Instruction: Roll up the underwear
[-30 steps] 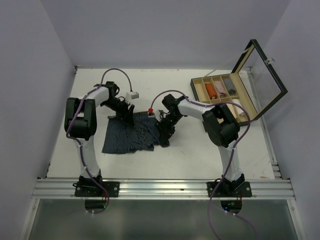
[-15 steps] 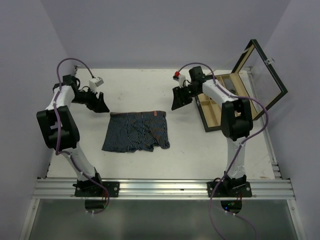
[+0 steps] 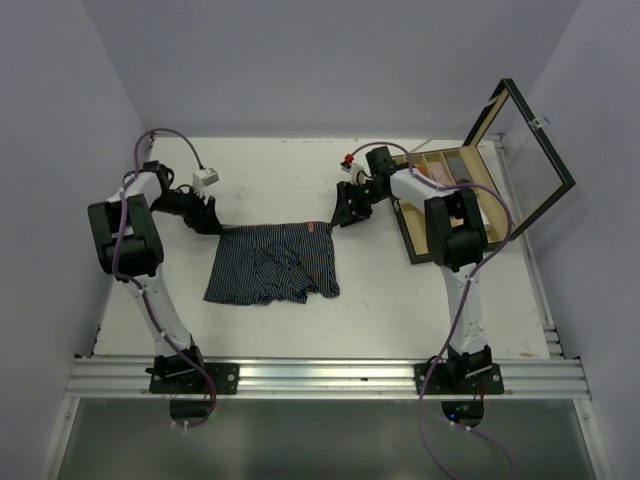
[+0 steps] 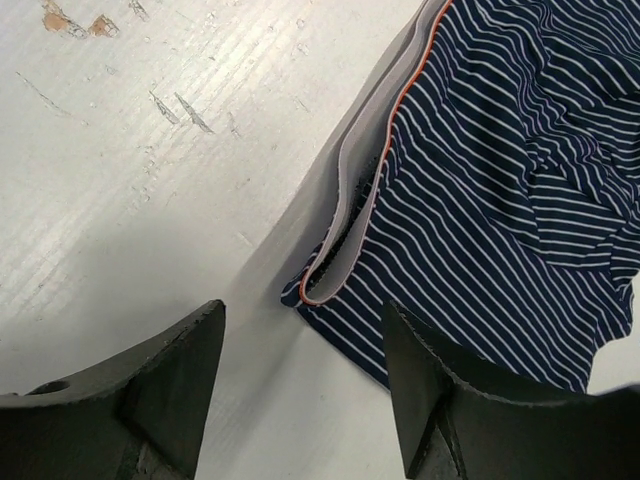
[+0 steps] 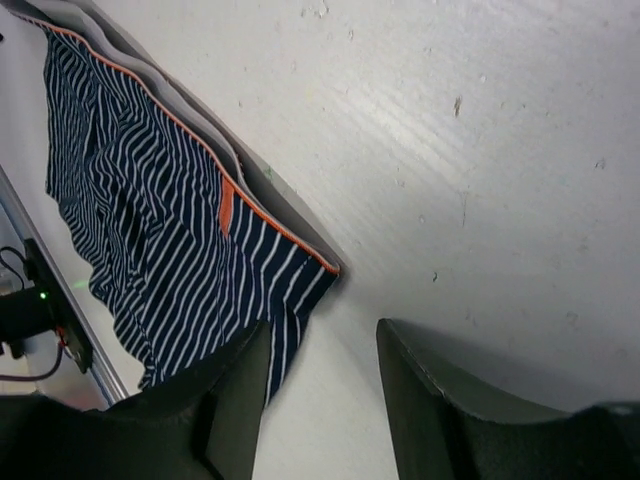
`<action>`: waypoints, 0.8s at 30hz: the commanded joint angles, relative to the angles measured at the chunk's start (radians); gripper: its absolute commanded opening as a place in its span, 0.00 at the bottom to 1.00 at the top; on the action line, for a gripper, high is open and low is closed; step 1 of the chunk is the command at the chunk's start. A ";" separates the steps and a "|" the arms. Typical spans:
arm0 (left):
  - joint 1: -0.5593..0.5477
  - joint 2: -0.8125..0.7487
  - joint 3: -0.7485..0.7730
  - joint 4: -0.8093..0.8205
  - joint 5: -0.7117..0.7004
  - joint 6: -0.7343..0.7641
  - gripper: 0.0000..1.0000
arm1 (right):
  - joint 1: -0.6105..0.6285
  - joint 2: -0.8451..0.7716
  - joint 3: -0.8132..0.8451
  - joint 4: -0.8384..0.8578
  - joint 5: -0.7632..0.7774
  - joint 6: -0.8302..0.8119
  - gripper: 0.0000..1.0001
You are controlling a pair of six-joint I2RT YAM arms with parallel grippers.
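The navy underwear with thin pale stripes lies spread flat on the white table, its orange-edged waistband along the far side. My left gripper sits at its far left corner, open. In the left wrist view the waistband corner lies just ahead of the empty gap of the left gripper. My right gripper is at the far right corner, also open. In the right wrist view that corner lies just ahead of the right gripper, with one fingertip over the cloth's edge.
A compartmented wooden box stands at the right with its glass lid raised; the right arm crosses its front. Coloured things show in its back compartments. The arm bases and a metal rail run along the near edge.
Both grippers left the underwear, swung out and up toward the far side, then came back in to its two far corners. Both opened. The garment lies much as it did a second ago.
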 commanded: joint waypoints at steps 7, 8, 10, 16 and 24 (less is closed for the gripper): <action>0.000 0.014 0.001 0.046 0.060 0.016 0.66 | 0.050 0.090 -0.013 0.084 0.039 0.090 0.47; 0.002 0.014 0.000 0.048 0.058 0.014 0.66 | 0.051 0.091 -0.016 0.089 0.034 0.093 0.46; 0.000 0.018 -0.012 0.055 0.057 0.013 0.66 | 0.054 0.102 -0.025 0.098 0.016 0.113 0.44; 0.000 0.023 -0.041 0.092 0.060 0.002 0.64 | 0.054 0.108 -0.013 0.104 0.009 0.113 0.28; 0.002 0.024 -0.051 0.121 0.097 0.022 0.63 | 0.047 0.107 0.044 0.103 -0.010 0.078 0.04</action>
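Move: The underwear's right waistband corner lies only about 3 cm to the right hand's left, level with it fore and aft and some 2 cm lower. The orange tag sits 5 cm or so further left along the band and 1 cm nearer the base; the striped underwear's middle is roughly 17 cm left and 10 cm back of the hand. From the left hand, the left waistband corner is about 2 cm right and 2 cm down, the right one 30 cm right. The underwear's right waistband corner is taken by the right hand, which slides in about 3.5 cm to the left, sinking some 1 cm mostly towards the end, then stays there while its half-open fingers shut and pinch the corner between their tips. The left hand eases down about 1 cm above the left corner, fingers still open. ##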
